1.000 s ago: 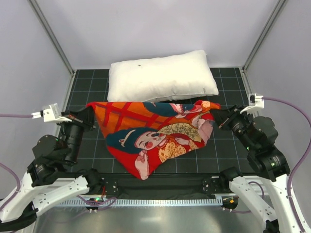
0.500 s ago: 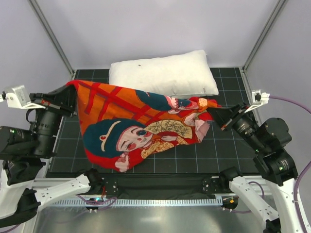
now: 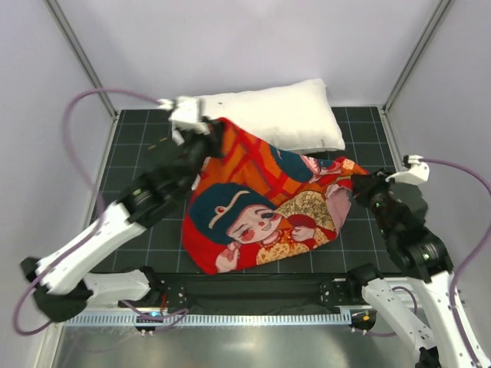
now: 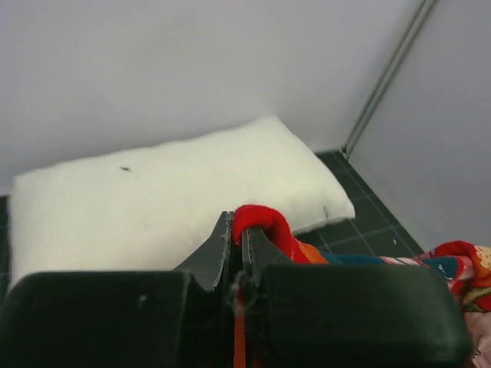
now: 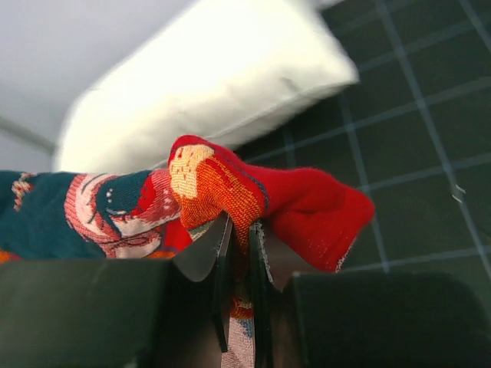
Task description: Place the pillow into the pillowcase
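Note:
The white pillow (image 3: 268, 113) lies across the back of the black mat. In front of it the red cartoon-printed pillowcase (image 3: 265, 215) is stretched between both arms, one end raised. My left gripper (image 3: 215, 129) is shut on its upper left corner, held high just over the pillow's front left edge. The left wrist view shows a red fold of pillowcase (image 4: 265, 224) pinched in the left gripper (image 4: 238, 230), with the pillow (image 4: 153, 195) beyond. My right gripper (image 3: 357, 188) is shut on the right corner; in the right wrist view the bunched pillowcase (image 5: 230, 180) sits in the right gripper (image 5: 239, 230), the pillow (image 5: 207, 84) behind.
A black gridded mat (image 3: 146, 146) covers the table. Metal frame posts (image 3: 80, 57) (image 3: 418, 54) and white walls close in the back and sides. A purple cable (image 3: 84, 103) loops above the left arm. A metal rail (image 3: 253, 316) runs along the near edge.
My left arm has swung from the far left up and rightward to the pillow's front, carrying the pillowcase corner with it. The cloth has bunched toward the right. The right gripper has barely shifted.

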Robot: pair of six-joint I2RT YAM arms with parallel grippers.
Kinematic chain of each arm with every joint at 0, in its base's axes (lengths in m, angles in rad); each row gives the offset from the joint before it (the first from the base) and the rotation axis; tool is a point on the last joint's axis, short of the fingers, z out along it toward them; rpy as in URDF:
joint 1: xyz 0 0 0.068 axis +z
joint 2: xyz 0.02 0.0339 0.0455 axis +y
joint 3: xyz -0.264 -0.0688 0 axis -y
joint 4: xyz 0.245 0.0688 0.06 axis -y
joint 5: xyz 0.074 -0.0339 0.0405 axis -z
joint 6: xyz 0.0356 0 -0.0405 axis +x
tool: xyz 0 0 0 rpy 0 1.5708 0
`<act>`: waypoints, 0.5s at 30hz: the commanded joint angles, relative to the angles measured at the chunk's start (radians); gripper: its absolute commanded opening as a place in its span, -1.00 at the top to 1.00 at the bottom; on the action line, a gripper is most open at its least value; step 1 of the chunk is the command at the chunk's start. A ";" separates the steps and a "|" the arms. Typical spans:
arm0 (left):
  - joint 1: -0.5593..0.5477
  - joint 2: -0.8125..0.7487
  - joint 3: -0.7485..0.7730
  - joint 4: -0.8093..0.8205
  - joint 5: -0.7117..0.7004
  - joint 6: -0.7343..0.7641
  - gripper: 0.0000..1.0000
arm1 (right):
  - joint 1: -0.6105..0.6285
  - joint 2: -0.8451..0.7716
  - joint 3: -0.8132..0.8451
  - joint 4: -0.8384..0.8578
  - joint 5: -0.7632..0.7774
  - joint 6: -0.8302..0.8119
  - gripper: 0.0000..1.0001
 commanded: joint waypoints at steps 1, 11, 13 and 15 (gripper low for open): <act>0.105 0.239 0.082 0.096 0.253 -0.202 0.99 | -0.015 0.099 -0.051 -0.034 0.372 0.138 0.85; 0.188 0.377 0.234 -0.082 0.365 -0.210 -0.83 | -0.069 0.056 -0.092 0.125 0.127 -0.042 -0.99; 0.223 0.250 0.179 -0.120 0.297 -0.261 -0.99 | -0.067 0.062 -0.110 0.200 -0.161 -0.115 -0.99; 0.285 0.161 0.083 -0.203 0.266 -0.311 -1.00 | -0.063 0.102 -0.117 0.231 -0.371 -0.110 -0.88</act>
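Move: Both hands already hold the pillowcase up by its corners, the left about 46 cm and the right about 32 cm above the table. The bare spot before the pillow lies 5 cm back and 16 cm right of the left hand, and level with the right hand, 15 cm to its left. The pillow's middle is 24 cm ahead and 7 cm right of the left hand, 40 cm below, and 29 cm ahead and 24 cm left of the right, 26 cm below. The left hand whips down, right and forward towards the table before the pillow, some 15 cm down, tipping about 20 degrees down, while the right hand flicks about 8 cm down and a little right and forward, swinging clockwise. Both open wide on the way and let go of the pillowcase, then rebound up and to the left, the left also drawing back. ##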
